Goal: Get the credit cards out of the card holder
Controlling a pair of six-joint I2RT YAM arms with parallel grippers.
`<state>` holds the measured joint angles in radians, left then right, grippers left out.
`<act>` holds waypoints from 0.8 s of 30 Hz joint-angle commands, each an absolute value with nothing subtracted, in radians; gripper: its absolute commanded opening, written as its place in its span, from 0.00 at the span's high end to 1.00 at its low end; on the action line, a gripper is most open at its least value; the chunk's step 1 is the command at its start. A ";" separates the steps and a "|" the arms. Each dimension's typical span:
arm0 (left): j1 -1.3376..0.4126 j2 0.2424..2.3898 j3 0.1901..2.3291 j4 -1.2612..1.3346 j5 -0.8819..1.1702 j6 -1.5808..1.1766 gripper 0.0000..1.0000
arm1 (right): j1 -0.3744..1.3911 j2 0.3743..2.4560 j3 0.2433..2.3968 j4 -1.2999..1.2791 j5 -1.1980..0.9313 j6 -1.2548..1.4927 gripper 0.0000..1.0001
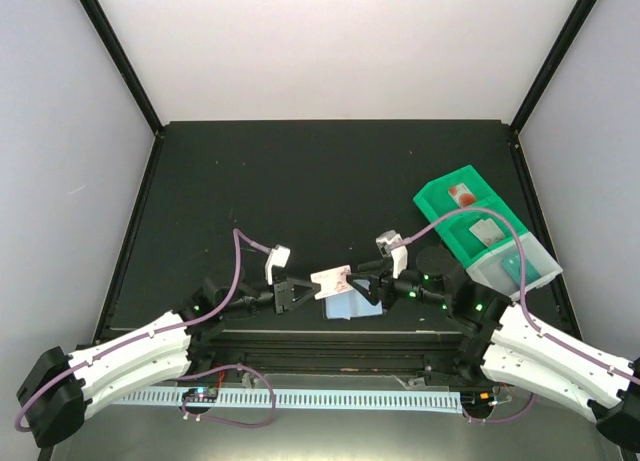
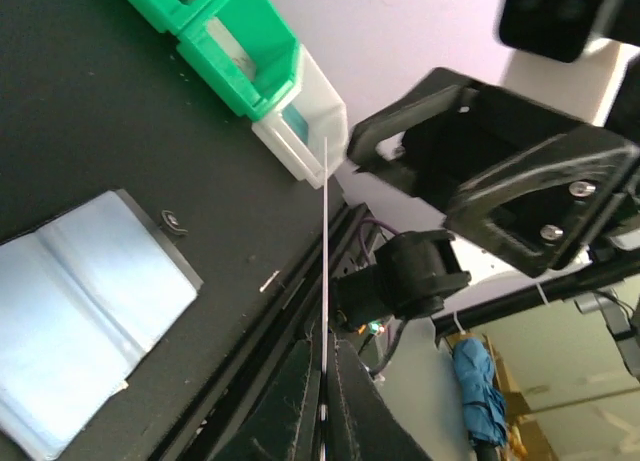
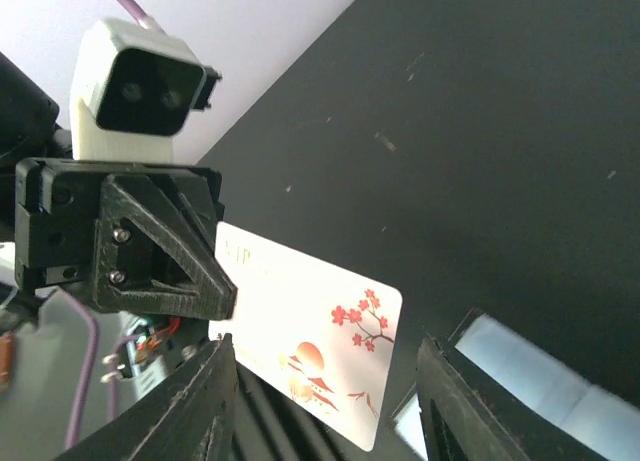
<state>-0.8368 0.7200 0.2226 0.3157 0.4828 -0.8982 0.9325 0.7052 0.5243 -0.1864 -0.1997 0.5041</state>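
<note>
A white credit card [image 1: 331,279] with red blossoms is held above the table, with my left gripper [image 1: 303,292] shut on its left end. In the left wrist view the credit card [image 2: 325,241] shows edge-on, pinched by the left gripper [image 2: 326,353]. My right gripper [image 3: 330,386] stands open, its fingers [image 3: 205,406] either side of the credit card [image 3: 310,341] and apart from it. The card holder [image 1: 352,308] lies open on the table below, pale blue lining up. The card holder [image 2: 85,281] also shows in the left wrist view.
A green compartment tray [image 1: 437,199] with a clear end section sits at the right, with cards in its compartments. In the left wrist view the tray [image 2: 250,76] is beyond the card holder. The table's front rail [image 1: 330,336] runs just in front of both grippers.
</note>
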 commanded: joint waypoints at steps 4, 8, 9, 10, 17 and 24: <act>-0.830 0.697 0.264 0.361 0.552 -0.852 0.98 | 0.868 0.765 0.468 -0.049 -0.427 0.604 0.51; -0.830 0.699 0.264 0.364 0.566 -0.852 0.98 | 0.852 0.771 0.441 0.013 -0.475 0.639 0.55; -0.830 0.702 0.265 0.364 0.567 -0.851 0.99 | 0.850 0.775 0.439 0.012 -0.474 0.637 0.58; -0.830 0.702 0.265 0.359 0.565 -0.851 0.99 | 0.844 0.777 0.436 0.014 -0.477 0.635 0.61; -0.830 0.708 0.262 0.377 0.572 -0.856 0.98 | 0.810 0.788 0.387 0.115 -0.553 0.679 0.81; -0.830 0.704 0.262 0.357 0.562 -0.847 0.98 | 0.804 0.787 0.388 0.123 -0.559 0.673 0.99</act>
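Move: The card, already pinched by its left end in the left fingers, has its middle about 3 cm right of that hand and 1 cm ahead, at its height. From the open right hand the card's middle lies about 5 cm left, 1 cm back and 2 cm lower. The opened card holder lies about 15 cm below the right hand, 1 cm back and 1 cm right; the green tray is some 22 cm ahead and 33 cm right of that hand, near table height. The card's free end with the red blossoms is taken between the right fingers: the right hand sinks about 2 cm while edging left towards the card and slightly back, rolling and levelling its fingers some 15 degrees, then closes from half open to shut on the card. The left hand keeps its pinch on the other end and barely shifts. ##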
